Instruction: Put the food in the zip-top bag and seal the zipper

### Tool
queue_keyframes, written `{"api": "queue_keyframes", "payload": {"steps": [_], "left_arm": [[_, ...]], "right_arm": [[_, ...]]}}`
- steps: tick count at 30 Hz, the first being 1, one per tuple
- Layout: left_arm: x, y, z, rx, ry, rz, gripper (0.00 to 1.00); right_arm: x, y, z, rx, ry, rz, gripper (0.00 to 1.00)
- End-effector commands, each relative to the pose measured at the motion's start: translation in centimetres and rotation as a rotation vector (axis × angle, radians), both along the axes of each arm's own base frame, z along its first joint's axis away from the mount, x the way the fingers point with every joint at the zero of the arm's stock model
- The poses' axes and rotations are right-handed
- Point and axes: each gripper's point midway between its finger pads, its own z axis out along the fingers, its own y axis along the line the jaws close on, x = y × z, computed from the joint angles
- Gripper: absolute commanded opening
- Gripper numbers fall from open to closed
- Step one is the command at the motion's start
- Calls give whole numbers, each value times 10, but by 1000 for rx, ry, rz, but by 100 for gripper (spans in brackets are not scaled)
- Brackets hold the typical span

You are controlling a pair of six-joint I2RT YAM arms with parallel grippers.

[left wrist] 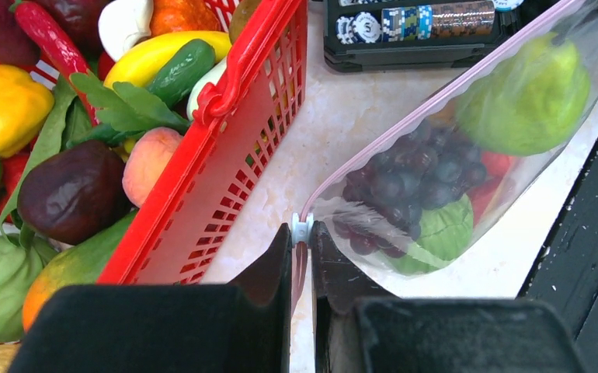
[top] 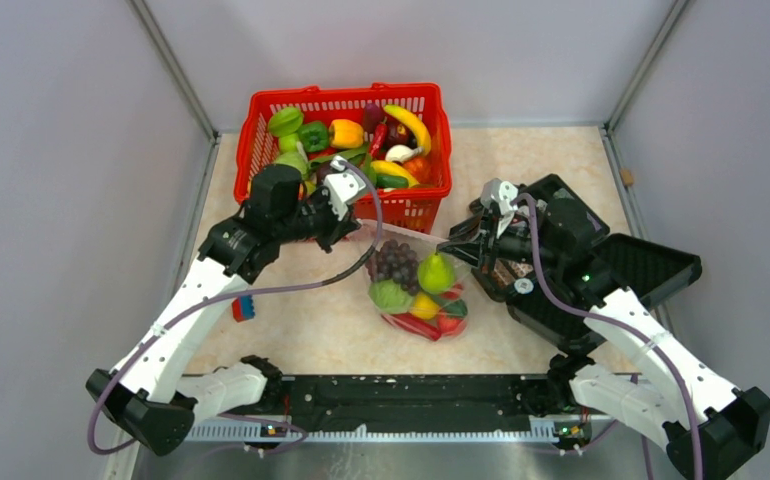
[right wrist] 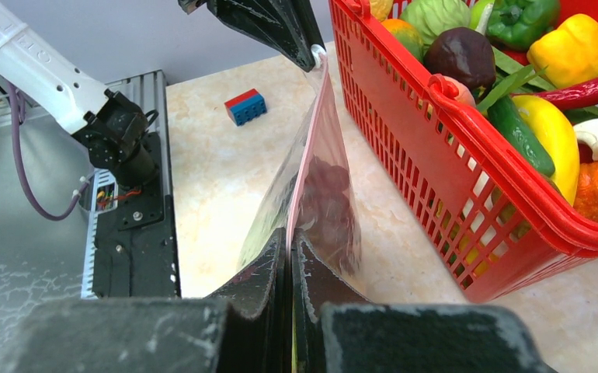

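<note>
The zip-top bag hangs stretched between both grippers just above the table. It holds the food: purple grapes, a green pear, a cabbage, a lemon and red pieces. My left gripper is shut on the bag's zipper at its left end, with the white slider right at its fingertips. My right gripper is shut on the zipper's other end. The pink strip runs taut to the left gripper's fingers.
The red lattice basket, full of other toy food, stands just behind the bag. The open black case lies at the right under my right arm, with chips in it. A small blue and red brick lies at the left.
</note>
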Motion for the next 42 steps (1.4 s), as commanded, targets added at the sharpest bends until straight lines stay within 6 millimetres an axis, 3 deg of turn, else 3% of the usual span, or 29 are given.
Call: {"api": "queue_keyframes", "payload": {"steps": [1,9,22,30,31,32,34,35,37,39,40,42], "left_arm": [[5,14,9,1,-10,50,0],[7,35,4,69,-16,107,0],[6,49,-2,121,-23,144,0],[6,54,-2,131,-59,156,9],[5,52,1,118,-64,151,14],[5,52,4,106,-70,154,29],[4,49,10,79,-95,145,33],[4,48,13,64,-105,142,41],[4,49,20,35,-130,164,77],[7,53,26,13,-158,203,92],[11,58,31,-2,-175,250,98],[16,67,43,-40,-216,333,99]], "right_arm": [[-7,-1,15,37,-56,13,0],[-6,-2,13,32,-57,5,0],[-6,-2,12,33,-56,1,0],[-5,-2,13,37,-59,-2,0],[-5,-2,13,38,-59,-2,0],[-5,-1,13,39,-58,0,0],[-6,-1,13,42,-55,2,0],[-6,-1,13,44,-54,4,0],[-5,0,13,50,-48,3,0],[-5,1,14,59,-44,5,0],[-5,1,15,65,-43,5,0],[-6,2,20,89,-35,8,0]]}}
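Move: The left hand already pinches the white zipper slider; the bag's left zipper end, where it is headed, lies about 2 cm to its left. The grapes in the bag are some 5 cm right, 7 cm back and 9 cm below, and the red basket's middle is 13 cm ahead, 4 cm left and 8 cm below. From the right hand, gripping the bag's other top end, that left end is about 15 cm left and 4 cm ahead. Left hand pulls the slider left, then opens wide, freeing it, about 5 cm altogether; right keeps pinching. ##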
